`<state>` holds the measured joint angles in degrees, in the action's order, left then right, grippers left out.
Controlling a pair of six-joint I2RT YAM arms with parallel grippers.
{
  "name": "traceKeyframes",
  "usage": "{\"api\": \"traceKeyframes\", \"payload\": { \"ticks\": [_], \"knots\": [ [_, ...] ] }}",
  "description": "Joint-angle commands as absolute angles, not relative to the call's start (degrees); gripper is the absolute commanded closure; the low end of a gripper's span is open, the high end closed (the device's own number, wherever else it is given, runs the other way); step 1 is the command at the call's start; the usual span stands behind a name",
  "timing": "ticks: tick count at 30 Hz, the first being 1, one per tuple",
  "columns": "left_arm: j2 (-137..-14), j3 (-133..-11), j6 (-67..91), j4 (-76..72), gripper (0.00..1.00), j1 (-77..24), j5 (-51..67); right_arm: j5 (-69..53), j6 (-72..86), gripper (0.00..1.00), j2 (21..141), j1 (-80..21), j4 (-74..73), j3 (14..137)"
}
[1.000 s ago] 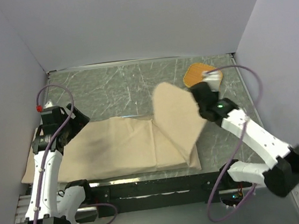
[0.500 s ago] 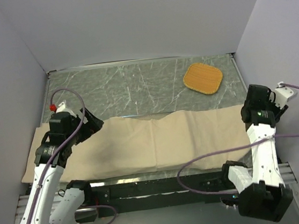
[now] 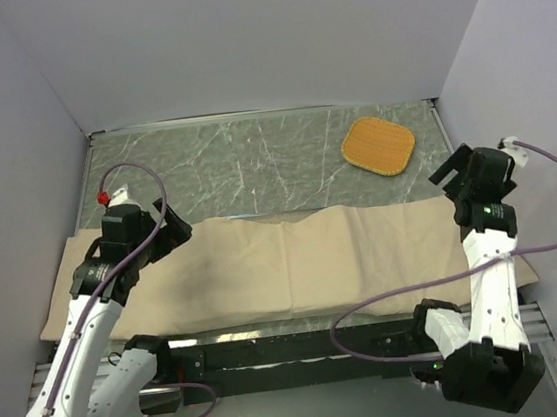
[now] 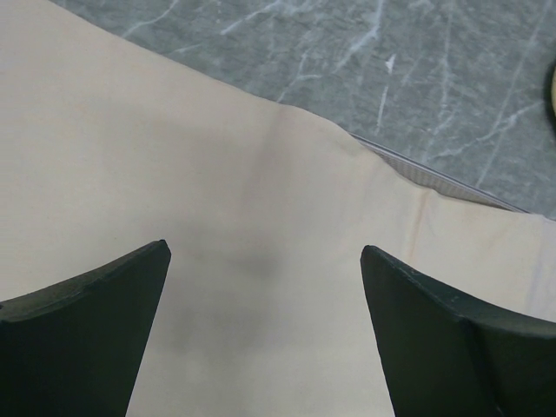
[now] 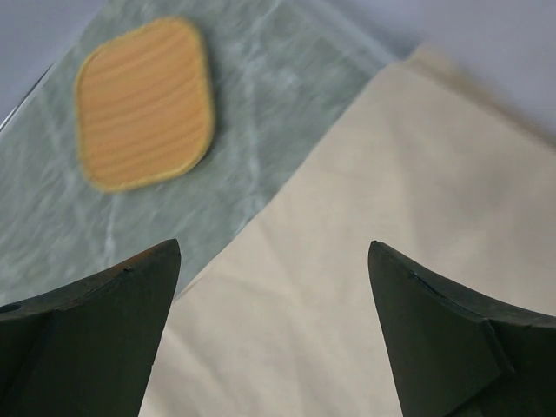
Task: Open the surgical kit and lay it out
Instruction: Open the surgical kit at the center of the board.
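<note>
The surgical kit's beige wrapping cloth (image 3: 295, 262) lies unfolded in a long flat band across the table's near half. It also fills much of the left wrist view (image 4: 217, 200) and about half of the right wrist view (image 5: 391, 217). My left gripper (image 3: 175, 230) (image 4: 264, 248) hangs open over the cloth's left part, nothing between its fingers. My right gripper (image 3: 445, 171) (image 5: 274, 244) stands open above the cloth's right end, holding nothing. A thin steel-grey strip (image 4: 434, 178) peeks out at the cloth's far edge; I cannot tell what it is. Tray, tweezers, forceps and packets are hidden.
An orange woven pad (image 3: 378, 146) (image 5: 143, 102) lies on the grey marbled tabletop (image 3: 233, 163) at the back right, beyond the cloth. Purple walls close in on the left, back and right. The cloth's right end reaches the right wall's foot.
The cloth flap that the right gripper held up over the middle now lies flat to the right. That gripper has opened and let it go. The left arm shifted slightly right.
</note>
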<state>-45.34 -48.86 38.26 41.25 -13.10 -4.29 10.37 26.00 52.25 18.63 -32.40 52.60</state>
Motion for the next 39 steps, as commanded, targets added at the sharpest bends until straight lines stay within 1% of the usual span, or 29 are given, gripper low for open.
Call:
{"api": "traceKeyframes", "payload": {
  "ticks": [1,5,9,18,24,26,27,28,30,31,34,37,39],
  "knots": [
    [-48.07,-50.36,37.61,38.58,0.01,-13.27,-9.22,-7.99,33.65,0.03,59.4,18.81,-19.0,48.08],
    [-51.67,-50.1,38.58,37.8,0.01,-13.27,-10.81,-8.97,36.47,0.0,67.13,18.55,-13.98,50.26],
    [-53.96,-49.31,39.99,35.86,0.01,-13.27,-11.25,-8.09,37.18,0.0,78.71,17.93,-12.13,53.78],
    [-57.92,-47.55,43.94,34.63,0.01,-13.18,-13.18,-8.26,37.88,0.0,97.35,15.03,-8.61,62.74],
    [-61.43,-47.81,47.11,34.1,0.01,-13.18,-14.06,-9.58,37.44,0.0,108.34,12.4,-10.36,73.11],
    [-62.92,-48.16,47.46,34.01,0.0,-13.18,-14.32,-10.45,36.21,0.0,111.43,11.08,-11.33,78.99],
    [-63.36,-48.51,47.63,34.01,0.01,-13.18,-14.59,-11.42,36.04,0.0,115.1,10.73,-13.25,81.45],
    [-63.89,-48.69,47.72,34.01,0.01,-13.18,-14.68,-11.86,35.43,0.0,116.88,10.37,-14.23,86.43],
    [-65.3,-49.39,47.9,34.19,0.0,-13.18,-14.85,-13.78,34.46,0.0,121.26,8.89,-15.46,91.12],
    [-65.65,-49.57,48.07,34.28,0.01,-13.18,-14.77,-14.23,33.23,0.0,122.59,8.27,-15.99,95.58],
    [-66.53,-49.83,48.43,34.19,0.01,-13.1,-15.12,-15.38,31.65,0.0,126.56,6.68,-18.54,103.06],
    [-66.88,-49.66,48.78,34.1,0.01,-13.1,-15.82,-14.16,31.9,0.0,125.78,5.8,-18.99,103.28],
    [-67.24,-49.75,49.39,34.63,0.01,-13.1,-16.69,-11.97,32.34,0.0,121.39,5.71,-18.72,100.56]
  ]
}}
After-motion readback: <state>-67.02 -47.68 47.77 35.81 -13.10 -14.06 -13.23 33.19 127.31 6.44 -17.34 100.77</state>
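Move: The woven tray lies about 29 cm ahead of the right gripper, 12 cm to its left and some 20 cm below. The middle of the spread-out kit is about 4 cm back and 42 cm to the left of this gripper, about as far below. From the left gripper, the kit's middle is roughly 23 cm to the right, level fore and aft, some 18 cm below; the tray is 33 cm ahead and 53 cm to the right. Sweep the open right gripper about 30 cm forward, drifting some 10 cm left and sinking quickly beyond the kit's far edge, then levelling out, so that its fingers push the tray forward and left; turn it counter-clockwise and roll its left side up on the way. Meanwhile lower the open left gripper about 9 cm over the kit, easing slightly forward and tipping its fingers down. ##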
